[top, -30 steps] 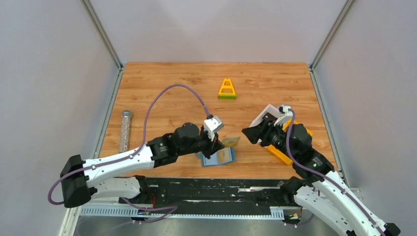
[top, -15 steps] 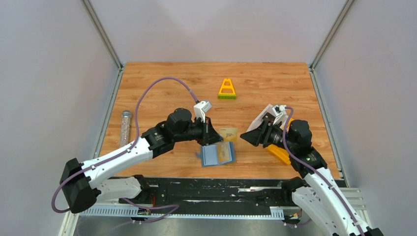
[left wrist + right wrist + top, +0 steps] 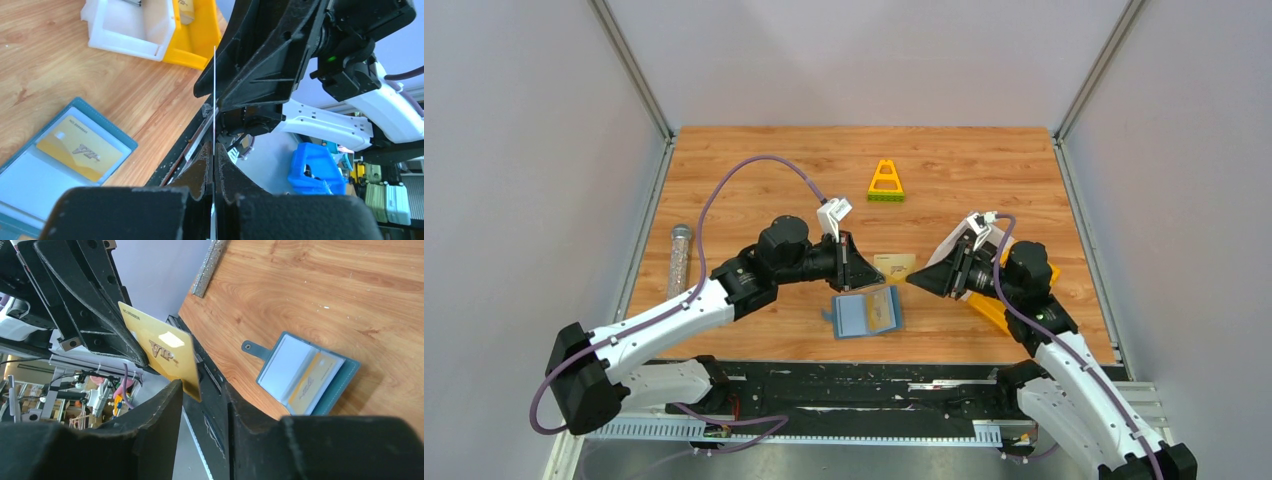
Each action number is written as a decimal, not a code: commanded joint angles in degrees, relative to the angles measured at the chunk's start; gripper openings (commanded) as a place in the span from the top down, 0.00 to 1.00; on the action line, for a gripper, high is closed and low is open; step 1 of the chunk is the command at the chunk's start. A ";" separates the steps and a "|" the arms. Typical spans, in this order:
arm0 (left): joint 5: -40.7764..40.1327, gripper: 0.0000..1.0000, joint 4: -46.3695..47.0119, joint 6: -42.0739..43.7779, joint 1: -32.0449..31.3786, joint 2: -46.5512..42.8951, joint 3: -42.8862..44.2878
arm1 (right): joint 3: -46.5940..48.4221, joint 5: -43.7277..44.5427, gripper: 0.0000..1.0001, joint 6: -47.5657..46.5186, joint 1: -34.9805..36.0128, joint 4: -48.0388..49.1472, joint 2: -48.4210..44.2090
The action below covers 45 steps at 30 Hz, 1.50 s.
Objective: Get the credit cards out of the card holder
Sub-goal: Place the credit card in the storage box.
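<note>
The slate-blue card holder (image 3: 852, 316) lies open on the table near the front edge, also in the left wrist view (image 3: 30, 180) and the right wrist view (image 3: 285, 360). One gold credit card (image 3: 884, 308) sits in its right pocket. My left gripper (image 3: 876, 268) is shut on a second gold credit card (image 3: 898, 266), held in the air above the holder and seen edge-on from the left wrist (image 3: 214, 90). My right gripper (image 3: 200, 390) faces it, open, with the far corner of that credit card (image 3: 160, 352) between its fingers and a gap still showing.
A yellow triangular frame (image 3: 885, 182) stands at the back centre. A glitter tube (image 3: 678, 265) lies along the left edge. A white bin (image 3: 130, 25) and a yellow bin (image 3: 192, 35) sit on the right, under my right arm.
My left gripper has lifted the gold card off the holder and carried it up. My right gripper has moved left onto the card's free corner, and its jaws have narrowed.
</note>
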 commanded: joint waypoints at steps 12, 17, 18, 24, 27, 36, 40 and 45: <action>0.74 0.64 1.83 -2.32 2.21 -0.47 -1.81 | -0.45 -3.61 1.00 3.47 -1.81 8.53 -0.98; -1.45 0.43 -4.09 1.52 2.24 -0.72 0.25 | 0.96 -2.87 1.00 3.70 -4.15 4.31 -2.32; -1.82 0.35 -5.61 2.79 2.23 -0.77 0.61 | 1.83 -2.25 1.00 3.09 -4.98 2.15 -2.52; -5.41 0.01 -13.89 9.46 2.23 -1.04 3.94 | 11.56 2.07 1.00 -4.61 -12.71 -16.24 -0.59; -8.10 0.00 -17.18 13.44 2.22 -1.77 4.94 | 17.66 5.79 1.00 -9.10 -17.65 -26.75 3.64; -17.42 0.00 -28.43 20.72 2.25 -6.88 7.63 | 24.56 11.90 1.00 -18.11 -38.45 -41.81 9.63; -21.80 0.00 -33.35 23.59 2.24 -7.80 9.36 | 24.69 19.25 1.00 -20.13 -43.15 -45.63 10.07; -27.09 0.00 -34.09 26.51 2.22 -10.49 8.15 | 23.45 25.91 1.00 -16.81 -43.52 -45.29 10.82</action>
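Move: The gold credit card held by the left gripper has its middle roughly 4 cm left of the right hand and 1 cm ahead, about level with it; from the left hand it is some 3 cm right and 1 cm ahead. For the right hand, the yellow storage box lies about 22 cm right, 3 cm ahead and 18 below, the white box 13 cm right and 10 ahead, the open card holder 9 cm left and 2 back, both boxes and holder on the table. Close the half-open right fingers on the card's free end, then open the left gripper fully and draw it away, about 10 cm left. Keep the pinch with the right, lift a little, then swing it about 22 cm right and some 7 cm forward to the yellow box, sinking at the end while turning clockwise some 50 degrees and tipping the fingers down. ##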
